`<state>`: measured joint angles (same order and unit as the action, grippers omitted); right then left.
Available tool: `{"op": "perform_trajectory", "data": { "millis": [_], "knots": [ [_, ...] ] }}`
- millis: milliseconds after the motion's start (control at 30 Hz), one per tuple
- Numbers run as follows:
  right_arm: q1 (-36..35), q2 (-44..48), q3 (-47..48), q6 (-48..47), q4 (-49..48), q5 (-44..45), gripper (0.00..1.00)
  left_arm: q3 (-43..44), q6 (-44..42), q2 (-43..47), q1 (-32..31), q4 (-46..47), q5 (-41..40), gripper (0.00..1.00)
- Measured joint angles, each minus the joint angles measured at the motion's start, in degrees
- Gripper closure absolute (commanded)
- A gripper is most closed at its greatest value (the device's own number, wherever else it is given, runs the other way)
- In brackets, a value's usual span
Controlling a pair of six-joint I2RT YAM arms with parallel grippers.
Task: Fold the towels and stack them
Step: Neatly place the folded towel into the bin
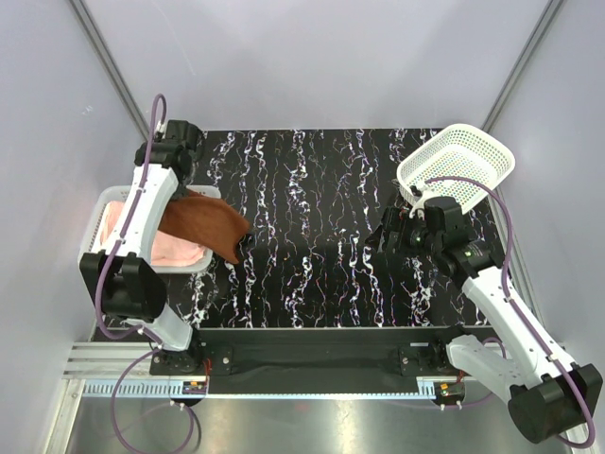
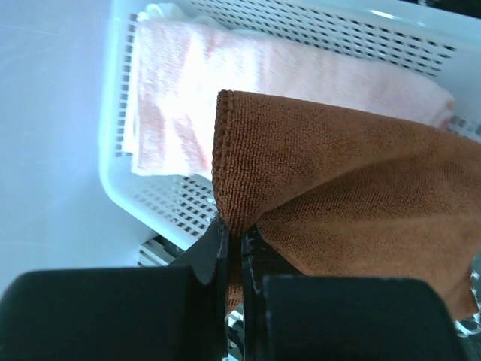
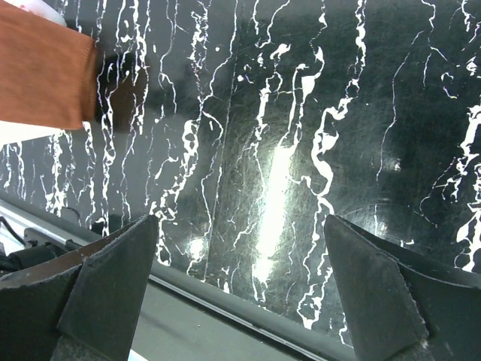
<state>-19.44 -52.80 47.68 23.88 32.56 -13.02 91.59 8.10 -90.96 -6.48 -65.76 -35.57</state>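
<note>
My left gripper (image 2: 234, 241) is shut on a corner of a brown towel (image 2: 353, 203). In the top view the brown towel (image 1: 203, 225) hangs from that gripper (image 1: 181, 192), over the right rim of a white basket (image 1: 101, 203) at the table's left edge. A pink towel (image 1: 170, 248) lies in that basket, also seen in the left wrist view (image 2: 195, 90). My right gripper (image 1: 389, 235) is open and empty above the black marbled table (image 1: 312, 274), right of centre. In the right wrist view (image 3: 240, 256) the brown towel (image 3: 45, 68) shows at upper left.
A second white basket (image 1: 456, 163) stands at the table's far right, just behind the right arm. The table's near edge is a metal rail (image 1: 312, 336). Grey walls enclose the table on the left, back and right.
</note>
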Motion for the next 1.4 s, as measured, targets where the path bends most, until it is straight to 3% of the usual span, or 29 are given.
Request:
{"op": "perform_trajectory", "data": {
  "millis": [600, 900, 967, 1033, 1133, 1267, 1400],
  "knots": [
    [0.0, -3.1, 1.6, -1.8, -0.8, 0.2, 0.0, 0.0, -4.1, -4.6, 15.1, 3.9, -1.9, 1.0],
    [0.0, -2.4, 3.0, -2.3, -1.2, 0.0, 0.0, -0.7, -4.8, -11.6, 21.7, 6.7, -2.6, 1.0],
    [0.0, -2.4, 3.8, -2.7, -1.2, 0.0, 0.0, 0.2, -4.3, -14.1, 22.5, 6.8, -3.1, 0.87],
    [0.0, -2.3, 4.2, -2.9, -1.4, 0.1, 0.0, 2.2, -3.4, -17.2, 23.0, 6.1, -4.0, 0.6],
    [0.0, -2.1, 4.2, -3.2, -1.3, 0.1, 0.0, 4.9, -1.2, -20.9, 23.4, 5.0, -5.9, 0.45],
    [0.0, -1.5, 4.2, -3.3, -1.1, 0.1, 0.0, 8.6, 0.6, -20.9, 23.4, 2.4, -7.6, 0.34],
    [0.0, -0.7, 4.2, -3.2, -1.1, 0.0, 0.0, 13.9, 1.4, -17.5, 22.2, 2.3, -4.4, 0.32]
  ]
}}
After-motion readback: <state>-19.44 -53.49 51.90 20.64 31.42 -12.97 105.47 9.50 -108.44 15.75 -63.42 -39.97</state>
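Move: The left hand holds one end of the brown folded towel above the bin: the bin's middle is roughly 5 cm to its left, 3 cm ahead and 16 cm below, with the pink towel's middle in it about 4 cm left, 2 cm ahead and 14 cm down. The brown towel's free end hangs past the bin's right rim, some 12 cm to the right and 10 cm below. From the right hand the bin's middle lies about 47 cm left and 10 cm ahead, 12 cm lower. The left hand carries the pinched brown towel leftward along the bin by about 15 cm, nearly level at first and then sinking some 8 cm towards the bin's left end, while the wrist turns about 25 degrees counter-clockwise to draw the trailing end in over the pink towel. There the fingers open to roughly two-thirds and let go of the towel's edge, and the hand lifts away upward and a little forward, while the open right hand, touching nothing, ends a few centimetres higher. ##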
